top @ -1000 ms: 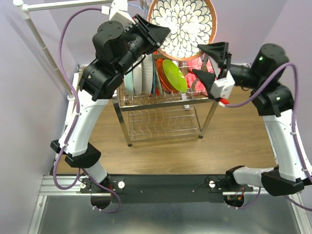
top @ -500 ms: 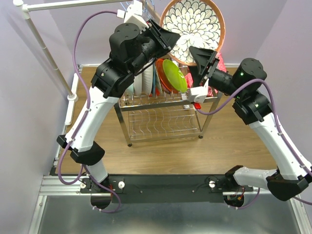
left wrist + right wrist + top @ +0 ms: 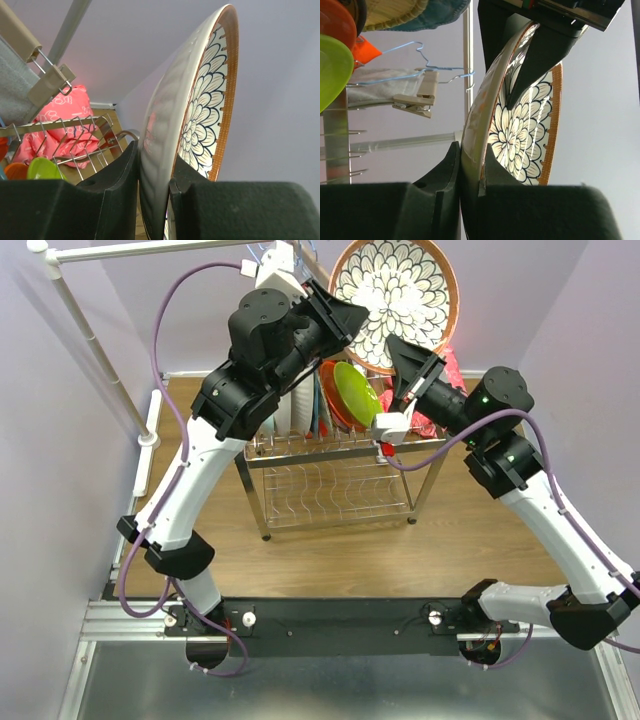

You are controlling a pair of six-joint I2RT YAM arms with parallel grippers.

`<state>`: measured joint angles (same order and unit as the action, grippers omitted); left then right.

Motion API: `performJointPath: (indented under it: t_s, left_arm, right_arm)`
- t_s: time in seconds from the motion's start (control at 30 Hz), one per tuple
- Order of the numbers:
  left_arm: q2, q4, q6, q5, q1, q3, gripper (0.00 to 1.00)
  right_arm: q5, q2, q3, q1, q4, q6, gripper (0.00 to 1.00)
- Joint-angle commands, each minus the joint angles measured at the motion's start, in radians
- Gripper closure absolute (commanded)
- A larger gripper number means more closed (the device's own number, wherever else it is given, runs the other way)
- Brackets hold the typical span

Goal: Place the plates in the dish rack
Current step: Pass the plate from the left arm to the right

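Observation:
A white-and-brown floral plate (image 3: 395, 295) hangs in the air above the back of the dish rack (image 3: 330, 480), face toward the top camera. My left gripper (image 3: 345, 320) is shut on its left rim (image 3: 200, 115), one finger on each face. My right gripper (image 3: 402, 355) is shut on its lower rim (image 3: 520, 135), jaws pressed against both faces. In the rack's upper shelf stand a lime green plate (image 3: 357, 392), an orange one (image 3: 335, 390), a teal one (image 3: 316, 400) and a white one (image 3: 285, 405).
A white clothes rail (image 3: 90, 330) stands at the far left with hangers and a clip (image 3: 415, 102) behind the rack. Pink and red cloths (image 3: 428, 405) lie on the rack's right end. The lower wire shelf (image 3: 330, 495) holds nothing.
My right gripper swung left up to the floral plate and closed on its lower rim. The left arm carried the plate a little to the right, its grip unchanged.

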<state>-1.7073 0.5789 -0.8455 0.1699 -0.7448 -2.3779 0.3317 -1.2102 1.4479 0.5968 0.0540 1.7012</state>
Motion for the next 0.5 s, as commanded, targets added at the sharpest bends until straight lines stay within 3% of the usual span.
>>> performJointPath:
  t_s: [0.0,0.1,0.27,0.47]
  left_arm:
    - [0.086,-0.22,-0.078,0.011,-0.016,0.005,1.0]
    - [0.116,-0.263,-0.073,0.011,-0.015,0.052,0.94]
    - [0.181,-0.346,-0.067,0.019,-0.016,0.14,0.61]
    - [0.201,-0.384,-0.04,0.008,-0.013,0.155,0.4]
  right_arm:
    - [-0.074,0.009,-0.017,0.012,-0.187,-0.066,0.99]
    - [-0.088,-0.002,0.012,0.014,-0.24,-0.135,1.0]
    - [-0.094,-0.009,0.068,0.012,-0.26,-0.227,0.99]
    - [-0.045,0.008,0.063,0.014,-0.295,-0.249,0.99]
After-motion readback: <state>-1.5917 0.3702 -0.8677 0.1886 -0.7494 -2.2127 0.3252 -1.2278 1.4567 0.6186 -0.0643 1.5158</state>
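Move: Both hands already pinch the flower plate by its rim. Its middle lies about 6 cm ahead of the left hand, 7 cm to its right and 3 cm above; from the right hand it is some 8 cm ahead, 2 cm left and 4 cm higher. The green plate in the rack stands roughly 13 cm ahead of the left hand, 3 cm right and 21 cm below. The pink cloth is about 22 cm ahead of the right hand, 5 cm right and 22 cm lower. Upward, after a slow start, the left hand eases off about 3.5 cm, also drifting back and left and tipping up slightly, while late in the rise its fingers open to let go of the rim. The right hand keeps its pinch, rising some 2 cm and rolling about 10 degrees, left side up. ##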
